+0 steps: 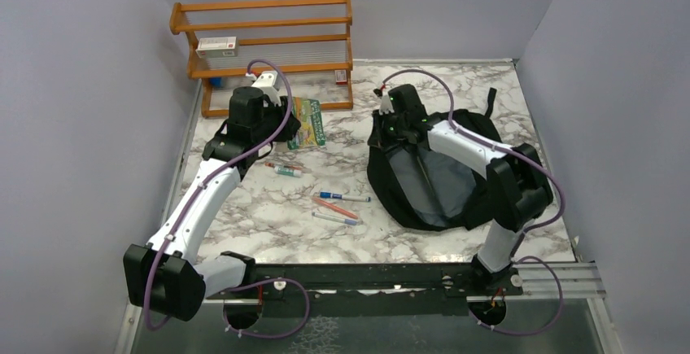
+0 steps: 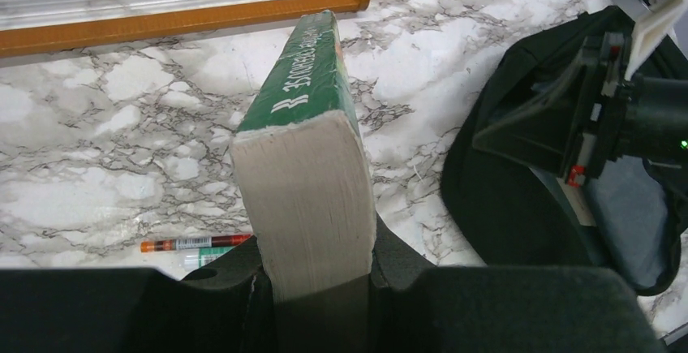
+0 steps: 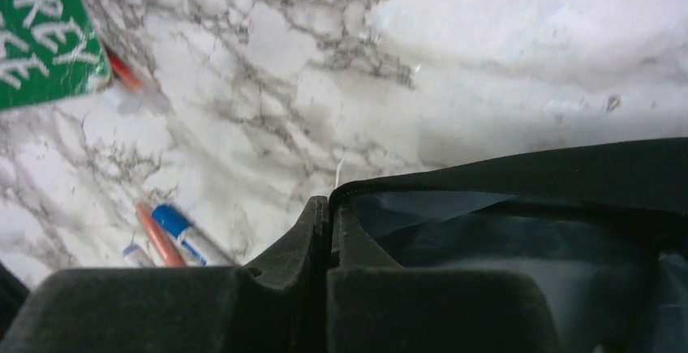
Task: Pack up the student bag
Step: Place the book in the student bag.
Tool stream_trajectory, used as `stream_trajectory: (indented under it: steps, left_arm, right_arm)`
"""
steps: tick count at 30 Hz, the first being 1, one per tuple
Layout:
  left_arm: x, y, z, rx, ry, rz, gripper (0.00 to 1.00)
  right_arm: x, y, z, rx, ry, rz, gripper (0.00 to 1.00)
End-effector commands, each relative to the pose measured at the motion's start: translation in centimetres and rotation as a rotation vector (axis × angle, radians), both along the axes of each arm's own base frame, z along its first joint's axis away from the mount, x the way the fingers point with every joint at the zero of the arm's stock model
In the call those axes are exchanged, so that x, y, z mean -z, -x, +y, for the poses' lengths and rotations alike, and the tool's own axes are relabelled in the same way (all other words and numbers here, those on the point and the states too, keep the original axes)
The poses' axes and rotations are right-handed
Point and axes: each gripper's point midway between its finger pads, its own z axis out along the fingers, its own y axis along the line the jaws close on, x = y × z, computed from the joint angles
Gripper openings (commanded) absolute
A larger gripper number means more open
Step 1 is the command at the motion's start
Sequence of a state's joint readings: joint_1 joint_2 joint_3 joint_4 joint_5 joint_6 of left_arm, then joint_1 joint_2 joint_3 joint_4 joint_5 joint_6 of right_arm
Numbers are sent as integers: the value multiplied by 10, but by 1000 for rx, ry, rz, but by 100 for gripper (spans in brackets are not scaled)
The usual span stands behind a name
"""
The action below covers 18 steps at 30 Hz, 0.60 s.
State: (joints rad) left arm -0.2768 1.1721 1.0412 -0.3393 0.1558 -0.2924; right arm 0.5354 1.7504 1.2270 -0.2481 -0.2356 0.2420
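The student bag (image 1: 431, 183) is a large black backpack lying open on the right of the marble table, its grey lining showing. My right gripper (image 1: 381, 130) is at the bag's far left rim. In the right wrist view the gripper (image 3: 328, 207) is shut, with the bag's rim (image 3: 487, 174) pinched between the fingertips. My left gripper (image 1: 281, 122) is shut on a thick green book (image 1: 307, 122). The left wrist view shows the book (image 2: 312, 126) standing on edge between the jaws (image 2: 316, 247), page edge towards the camera, with the bag (image 2: 503, 207) to its right.
A wooden rack (image 1: 268, 45) stands at the back left with a small box on a shelf. Several pens (image 1: 338, 203) lie loose mid-table, and more pens (image 1: 285, 168) lie under the left arm. Grey walls enclose three sides of the table.
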Motion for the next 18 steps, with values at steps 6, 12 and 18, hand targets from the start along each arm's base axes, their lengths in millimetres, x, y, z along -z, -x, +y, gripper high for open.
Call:
stream_trajectory:
  steps: [6, 12, 18]
  left_arm:
    - [-37, -3, 6, -36, 17, -115, 0]
    - [-33, -5, 14, -70, -17, -112, 0]
    - [-32, -9, 9, -53, 1, -109, 0]
  right_arm:
    - [-30, -47, 6, 26, 56, -169, 31]
    - [-48, -24, -56, 183, 221, -215, 55]
    - [-26, 22, -127, 304, 492, -103, 76]
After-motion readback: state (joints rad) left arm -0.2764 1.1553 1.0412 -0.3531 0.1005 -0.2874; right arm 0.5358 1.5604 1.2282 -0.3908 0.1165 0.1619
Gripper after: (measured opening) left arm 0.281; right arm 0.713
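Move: The student bag's rim is already pinched at its far left corner in the right fingers, so the middle of the bag lies some 15 cm to the right of that hand, 8 cm back and 6 cm lower. The book, held up in the left hand, is about 20 cm to the right hand's left, 3 cm farther out and 10 cm higher. The blue marker lies 9 cm left and 14 cm back. From the left hand the bag is roughly 38 cm right, 8 cm back and 18 cm down. The bag's rim is drawn forward, away from the bag's middle, some 3.5 cm by the right hand, whose fingers open well apart and let go of the fabric. The freed hand then swings about 7 cm to the right and 5 cm up, over the bag's mouth, easing back slightly as the wrist turns clockwise and the fingertips tip up. ##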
